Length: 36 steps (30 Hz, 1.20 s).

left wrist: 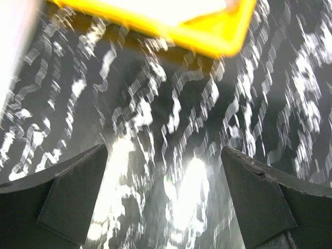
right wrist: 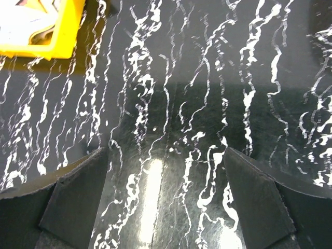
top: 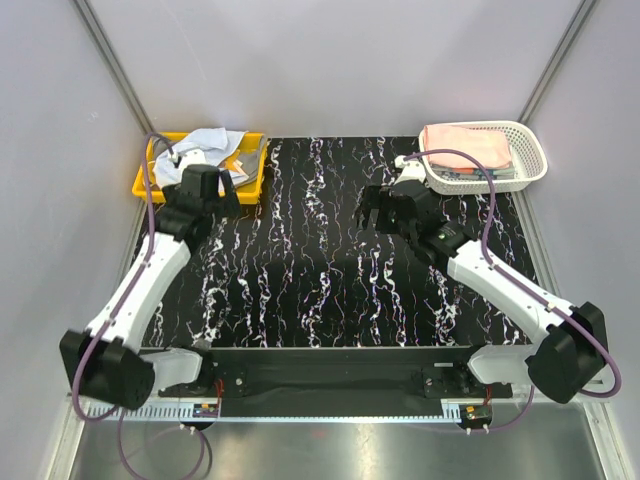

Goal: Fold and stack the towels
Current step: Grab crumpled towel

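Crumpled towels fill the yellow tray (top: 256, 170) at the back left, a light blue one (top: 212, 140) on top and a grey one (top: 243, 152) beside it. A folded pink towel (top: 465, 145) lies in the white lattice basket (top: 530, 150) at the back right. My left gripper (top: 215, 188) hovers at the tray's near edge. In the left wrist view it (left wrist: 164, 150) is open, with only the mat between its fingers and the tray (left wrist: 207, 39) blurred ahead. My right gripper (top: 375, 215) is open over the middle of the mat, holding nothing (right wrist: 165, 151).
The black mat with white marbling (top: 320, 280) covers the table between the tray and the basket. Grey walls close in on both sides and at the back. The yellow tray's corner (right wrist: 57, 46) shows far left in the right wrist view.
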Each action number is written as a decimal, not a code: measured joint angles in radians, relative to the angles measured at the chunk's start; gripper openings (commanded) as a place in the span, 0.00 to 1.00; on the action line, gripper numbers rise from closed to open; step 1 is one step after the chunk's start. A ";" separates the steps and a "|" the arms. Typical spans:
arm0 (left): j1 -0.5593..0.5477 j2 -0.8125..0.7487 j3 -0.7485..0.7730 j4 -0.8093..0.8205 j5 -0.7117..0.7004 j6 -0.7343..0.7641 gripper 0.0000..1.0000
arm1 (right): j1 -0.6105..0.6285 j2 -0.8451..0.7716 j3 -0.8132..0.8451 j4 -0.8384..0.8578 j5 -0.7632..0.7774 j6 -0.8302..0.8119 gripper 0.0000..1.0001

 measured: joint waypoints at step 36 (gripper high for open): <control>0.313 0.995 0.640 0.214 -0.060 -0.008 0.54 | 0.000 0.069 -0.024 0.016 -0.156 0.042 1.00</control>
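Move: The crumpled pale-blue towel lies in the yellow bin roughly 27 cm ahead of the left hand, 7 cm to its left and 15 cm below. The bin's near rim crosses in front of it some 20 cm ahead of the hand and 5 cm left, and a grey towel lies about 12 cm to the right of the blue one, level with it. From the right hand, the blue towel is about 26 cm ahead, 50 cm left and 15 cm below. Forward and left, quickly, the left hand reaches some 22 cm out and 12 cm across, dipping 12 cm on the way down to the near-left part of the blue towel at the bin's rim. It turns about 20 degrees counter-clockwise, then stays put while its fingers, already narrowing, close to about half. The empty right hand eases down and left a few centimetres, fingers open. ##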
